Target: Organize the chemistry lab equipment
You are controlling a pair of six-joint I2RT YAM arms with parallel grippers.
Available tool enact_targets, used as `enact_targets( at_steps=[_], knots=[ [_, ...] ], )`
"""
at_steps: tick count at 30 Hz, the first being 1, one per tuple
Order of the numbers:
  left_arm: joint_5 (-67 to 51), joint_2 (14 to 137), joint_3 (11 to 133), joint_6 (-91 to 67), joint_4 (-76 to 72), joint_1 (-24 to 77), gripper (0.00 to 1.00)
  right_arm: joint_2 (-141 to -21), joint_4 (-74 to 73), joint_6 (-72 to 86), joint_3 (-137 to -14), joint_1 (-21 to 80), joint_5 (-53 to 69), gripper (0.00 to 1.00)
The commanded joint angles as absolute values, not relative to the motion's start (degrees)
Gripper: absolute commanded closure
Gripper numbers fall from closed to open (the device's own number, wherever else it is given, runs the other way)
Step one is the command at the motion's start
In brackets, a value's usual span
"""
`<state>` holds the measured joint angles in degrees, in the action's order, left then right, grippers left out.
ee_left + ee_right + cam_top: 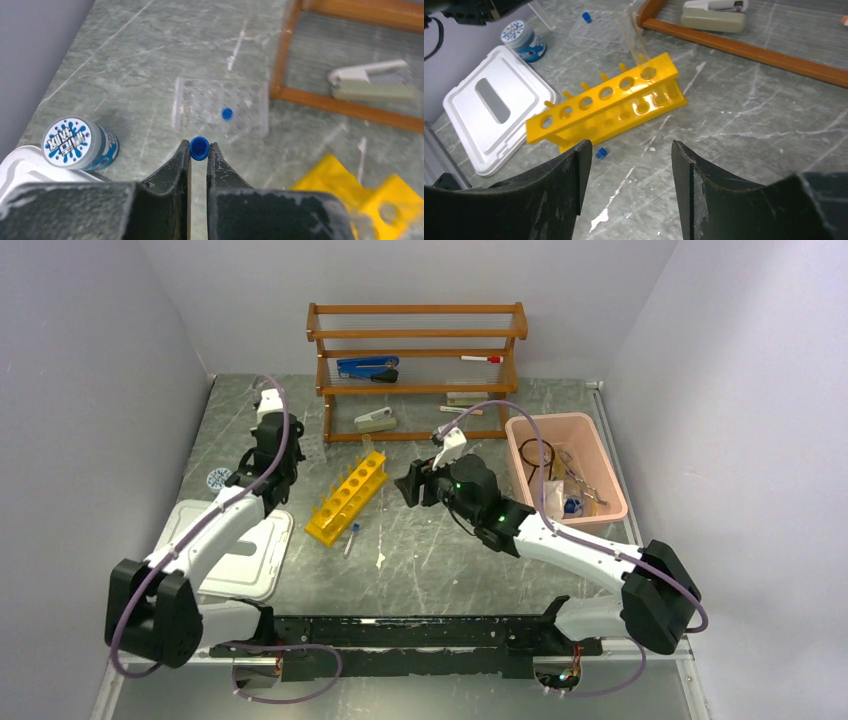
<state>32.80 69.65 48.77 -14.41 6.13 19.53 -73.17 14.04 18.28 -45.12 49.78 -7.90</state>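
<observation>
My left gripper [199,151] is shut on a blue-capped tube [199,147], held above the table just short of a clear holed rack [220,106]. That rack holds one more blue cap [227,114]. The yellow test-tube rack [609,102] lies at mid-table with a clear tube [636,40] leaning in its end hole. Another blue-capped tube [600,153] lies on the table beside it. My right gripper [630,150] is open and holds nothing, hovering just right of the yellow rack [348,495].
A pink bin [552,419] at the right holds a black ring and other small items. A wooden shelf rack [415,370] with a blue stapler stands at the back. A white lid [235,545] and a round blue-labelled tub [77,142] sit at the left.
</observation>
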Motion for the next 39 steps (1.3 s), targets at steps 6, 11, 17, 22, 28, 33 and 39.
enact_targets(
  at_steps=[6,11,17,22,28,33,39],
  knots=[
    [21.5,77.5,44.8,-18.0,-13.2,8.7,0.95,-74.8,20.2,18.7,-41.4,43.8,-2.4,0.38],
    [18.0,81.2,43.1,-20.8,-17.9,6.9,0.95,-75.3,21.6,18.3,-40.7,42.4,-1.7,0.39],
    [15.4,84.4,41.2,-20.6,-23.7,6.6,0.95,-75.7,22.3,17.9,-40.5,41.8,-1.9,0.39],
    [16.8,85.7,40.1,-19.5,-26.4,6.6,0.95,-75.8,22.0,17.9,-40.9,41.4,-2.0,0.39],
    [17.1,86.6,40.1,-18.1,-26.3,6.6,0.95,-76.2,22.2,17.8,-40.9,40.9,-2.2,0.39],
    [17.8,87.8,41.0,-16.0,-25.8,6.7,0.95,-76.5,22.4,18.0,-41.0,40.9,-1.9,0.39],
    [18.7,88.9,41.5,-13.9,-25.0,6.7,0.95,-76.7,22.3,18.1,-41.0,40.8,-2.0,0.39]
  ],
)
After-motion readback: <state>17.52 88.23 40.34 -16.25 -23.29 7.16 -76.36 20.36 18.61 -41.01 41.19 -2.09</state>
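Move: The clear plastic rack, where I'm bringing the blue-capped tube, lies about 7 cm ahead of my left hand, 2 cm left and some 16 cm below. A blue cap already in it sits 6 cm ahead, straight in line and 10 cm down; the white-lidded jar is about 17 cm left, 2 cm ahead; the yellow tube rack is 9 cm right, 3 cm back. From my right hand the clear rack is roughly 15 cm ahead, 27 cm left. With the tube's blue cap still pinched in its fingers, my left hand goes down about 9 cm onto the clear rack, swinging forward some 6 cm and a little left early on, rolling about 10 degrees left side down. It nearly pauses over the holes left of the standing cap, then sinks again. My empty right hand, fingers still open, eases about 3 cm each forward, right and down. ##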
